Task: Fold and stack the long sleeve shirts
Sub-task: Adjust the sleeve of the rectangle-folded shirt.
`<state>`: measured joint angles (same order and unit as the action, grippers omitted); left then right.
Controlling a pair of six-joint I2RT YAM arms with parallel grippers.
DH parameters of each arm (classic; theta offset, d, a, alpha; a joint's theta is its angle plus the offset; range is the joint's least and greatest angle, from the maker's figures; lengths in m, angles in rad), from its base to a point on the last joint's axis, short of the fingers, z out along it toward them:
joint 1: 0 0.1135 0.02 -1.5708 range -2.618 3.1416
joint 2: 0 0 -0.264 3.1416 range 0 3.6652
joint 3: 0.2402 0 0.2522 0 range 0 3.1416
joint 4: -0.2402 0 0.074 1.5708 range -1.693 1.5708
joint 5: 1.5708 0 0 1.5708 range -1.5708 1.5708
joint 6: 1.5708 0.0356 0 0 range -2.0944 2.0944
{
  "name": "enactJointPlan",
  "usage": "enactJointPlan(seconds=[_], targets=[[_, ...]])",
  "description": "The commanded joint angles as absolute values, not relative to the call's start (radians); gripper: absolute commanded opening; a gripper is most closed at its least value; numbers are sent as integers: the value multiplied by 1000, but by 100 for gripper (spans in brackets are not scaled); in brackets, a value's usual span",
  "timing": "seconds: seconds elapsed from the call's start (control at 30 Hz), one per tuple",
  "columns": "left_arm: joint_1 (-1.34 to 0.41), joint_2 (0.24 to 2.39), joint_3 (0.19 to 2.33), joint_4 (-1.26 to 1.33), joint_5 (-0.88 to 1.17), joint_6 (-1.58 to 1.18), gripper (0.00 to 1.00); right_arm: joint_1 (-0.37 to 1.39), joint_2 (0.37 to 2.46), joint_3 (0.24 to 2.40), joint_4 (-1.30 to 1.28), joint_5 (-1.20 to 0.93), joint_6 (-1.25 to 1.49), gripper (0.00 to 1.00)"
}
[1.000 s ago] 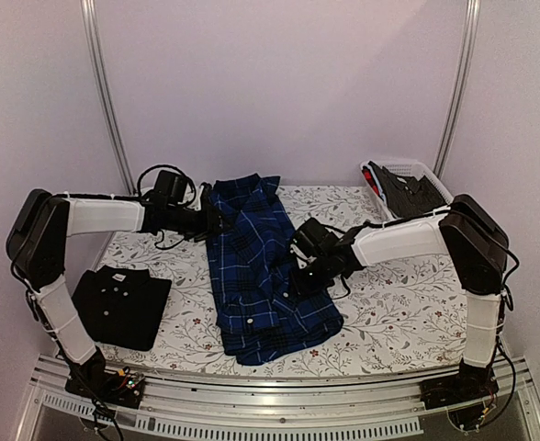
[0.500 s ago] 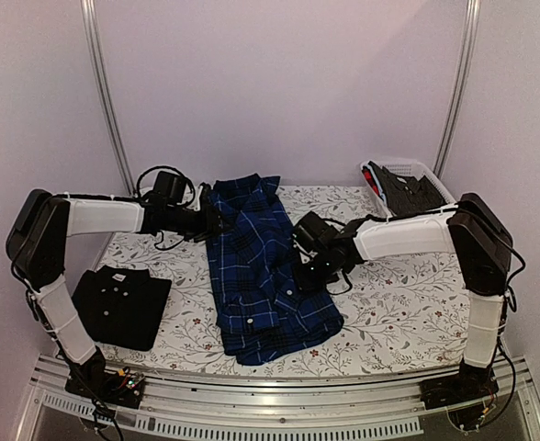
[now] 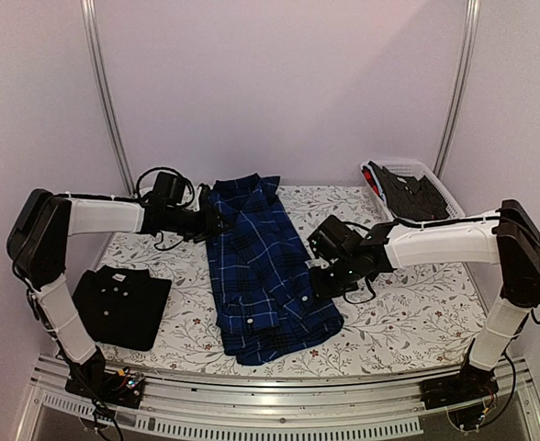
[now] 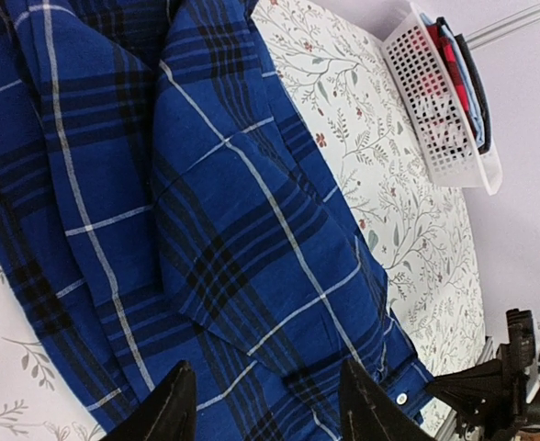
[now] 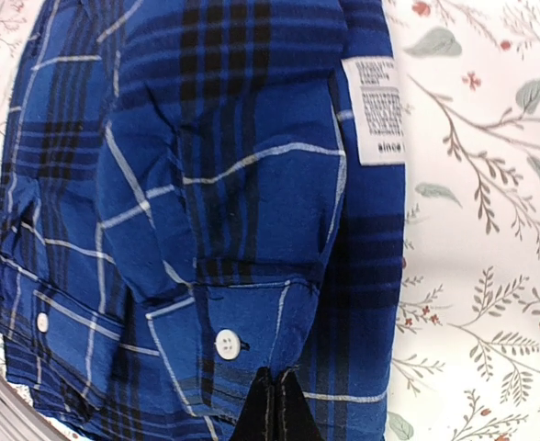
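Note:
A blue plaid long sleeve shirt (image 3: 265, 266) lies partly folded lengthwise down the middle of the table. A black long sleeve shirt (image 3: 121, 303) sits folded at the near left. My left gripper (image 3: 213, 220) hovers open over the plaid shirt's (image 4: 206, 211) far left part, with cloth below the fingertips (image 4: 171, 409) and nothing between them. My right gripper (image 3: 316, 280) is at the shirt's right edge. Its fingers (image 5: 272, 400) are shut on the edge of the buttoned sleeve cuff (image 5: 242, 322) of the plaid shirt (image 5: 224, 147).
A white lattice basket (image 3: 440, 188) with dark and red clothes stands at the far right corner, also seen as the basket (image 4: 444, 138) in the left wrist view. A flowered tablecloth (image 3: 408, 303) covers the table. A metal rail (image 3: 270, 404) runs along the near edge.
My right gripper has shut on the cuff and its arm has shifted right, rising a little. The cuff has shifted slightly with it. The left arm has not moved.

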<state>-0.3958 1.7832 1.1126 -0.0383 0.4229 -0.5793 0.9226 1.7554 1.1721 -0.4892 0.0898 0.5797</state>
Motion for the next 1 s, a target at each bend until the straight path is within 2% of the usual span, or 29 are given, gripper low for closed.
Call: enactJointPlan(seconds=[0.0, 0.33, 0.67, 0.77, 0.9, 0.97], targets=[[-384, 1810, 1114, -16, 429, -586, 52, 940, 1744, 1122, -472, 74, 645, 0], [-384, 1822, 1130, -28, 425, -588, 50, 957, 1695, 1065, -485, 87, 672, 1], [-384, 1858, 1168, -38, 429, -595, 42, 971, 1629, 1014, -495, 105, 705, 3], [-384, 1866, 1178, -41, 436, -597, 40, 971, 1654, 1018, -494, 93, 697, 16], [-392, 1865, 1183, -35, 459, -596, 33, 968, 1635, 1030, -489, 127, 685, 47], [-407, 1870, 1203, -34, 460, -586, 30, 949, 1611, 1038, -483, 136, 667, 57]])
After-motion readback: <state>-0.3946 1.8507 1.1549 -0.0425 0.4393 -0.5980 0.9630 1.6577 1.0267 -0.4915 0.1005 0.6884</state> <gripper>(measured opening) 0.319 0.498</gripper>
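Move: The right hand is shut on the edge of the blue plaid shirt's right-hand cuff. The spot where this cuff is to lie is about 4 cm back, 1 cm to the right and 6 cm down; the folded shirt's near right corner is roughly 7 cm back and 6 cm right, the other cuff some 7 cm back and 14 cm left, both about 6 cm lower. From the left hand, the cuff's spot is about 19 cm back, 19 cm right and 10 cm down. Back and to the right, roughly 4 cm in all, the right hand draws the still-pinched cuff towards the shirt's near right corner, dipping about 2 cm on the way and then easing up a little. It slows, then the fingers open halfway and let go of the cloth. The left hand, holding nothing over the upper part of the shirt, sinks slightly and partly closes its fingers. ##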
